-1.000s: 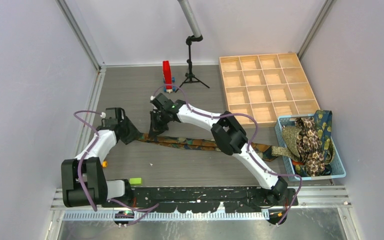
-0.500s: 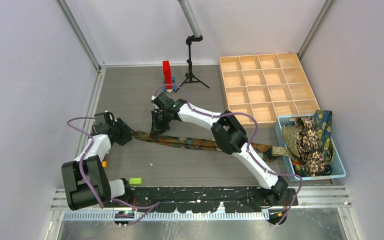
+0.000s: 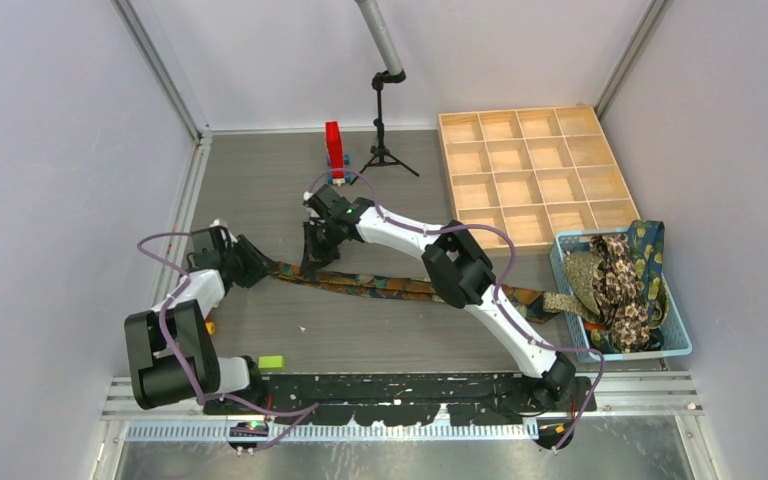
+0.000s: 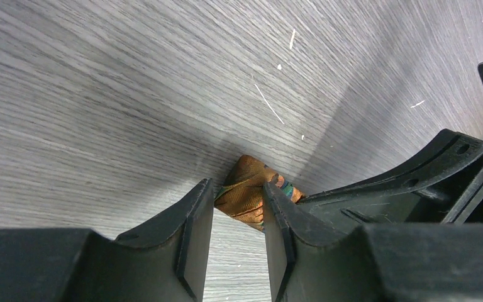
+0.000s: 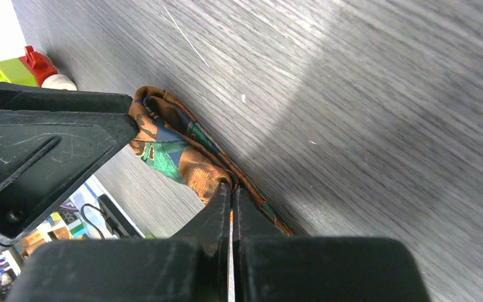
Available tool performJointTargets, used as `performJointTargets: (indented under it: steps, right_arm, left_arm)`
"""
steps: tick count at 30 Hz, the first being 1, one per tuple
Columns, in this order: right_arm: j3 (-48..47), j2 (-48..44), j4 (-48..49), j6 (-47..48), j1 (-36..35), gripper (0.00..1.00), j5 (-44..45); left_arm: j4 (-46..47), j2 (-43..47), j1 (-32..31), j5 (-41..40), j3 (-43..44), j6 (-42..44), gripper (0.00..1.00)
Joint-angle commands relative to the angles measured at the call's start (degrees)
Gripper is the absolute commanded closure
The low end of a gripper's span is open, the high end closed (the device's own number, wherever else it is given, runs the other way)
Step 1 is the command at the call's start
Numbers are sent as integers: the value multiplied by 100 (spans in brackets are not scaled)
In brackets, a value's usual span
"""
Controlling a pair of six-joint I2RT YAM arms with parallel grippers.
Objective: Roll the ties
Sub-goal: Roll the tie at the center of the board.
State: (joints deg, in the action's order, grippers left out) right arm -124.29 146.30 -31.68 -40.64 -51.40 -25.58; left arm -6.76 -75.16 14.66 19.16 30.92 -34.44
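One tie [image 3: 390, 287], orange, teal and dark brown, lies stretched across the table from left of centre toward the basket. My left gripper [image 3: 255, 266] is at its left end. In the left wrist view the folded orange tie end [image 4: 246, 189] sits between the fingertips of the left gripper [image 4: 238, 201], touching both. My right gripper [image 3: 312, 258] stands on the tie just to the right. In the right wrist view this gripper [image 5: 229, 185] is shut, pinching a fold of the tie [image 5: 176, 148]. More ties [image 3: 620, 280] are piled in the basket.
A light blue basket [image 3: 682, 342] stands at the right edge. A wooden compartment tray [image 3: 525, 140] is at the back right. A red block [image 3: 334, 150] and a small black tripod [image 3: 381, 150] stand at the back centre. A green block [image 3: 271, 361] lies near the left arm's base.
My left arm has drawn back to the left and settled at the tie's left tip, which has shifted slightly left. The right arm has not moved.
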Motion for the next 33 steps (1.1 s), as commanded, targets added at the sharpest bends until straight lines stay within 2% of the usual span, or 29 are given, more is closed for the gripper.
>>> performJointTargets:
  steps: [1,14,20,25,27,31,33]
  right_arm:
    - [-179,109,-101,118,20,100,-23]
    - [-366,234,-152,80,36,100,-51]
    - [-363,230,-163,91,61,100,-51]
    - [-557,207,-330,166,77,99,-20]
    - [-668,173,-435,206,82,94,-2]
    - [-780,-26,-609,322,73,71,101]
    - [-754,-187,-660,374,77,65,151]
  left_arm:
    - [444,-163,34,205,-42,113,64]
    - [853,-542,33,540,-110,47,67]
    - [868,-310,20,496,-207,28,81]
    - [696,77,-77,246,-240,58,88]
    - [474,215,-146,118,-220,68,90]
    - [214,440,-261,-141,-200,35,91]
    - [87,526,-299,-254,-200,5,91]
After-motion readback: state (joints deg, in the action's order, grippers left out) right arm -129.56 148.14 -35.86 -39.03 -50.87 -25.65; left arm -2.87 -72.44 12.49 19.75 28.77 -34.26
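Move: The free end of the tie, which the left hand goes for, lies between and just under its half-open fingertips, about 1 cm ahead, 1 cm to the right and 1 cm below. From the left hand, the green block is roughly 21 cm straight back, and the orange piece about 13 cm back and 13 cm to the left. The tie's end lies some 7 cm to the left of the right hand, level in height. The left hand sinks about 1 cm with a slight push forward and to the right, so that its half-open fingers straddle the tie's end, then shuts them to pinch the cloth and rises some 2 cm, easing a little to the right. The right hand keeps its pinch on the tie beside it almost in place until the left has closed, then spreads its fingers part way and lets go while creeping about half a centimetre up and forward. ##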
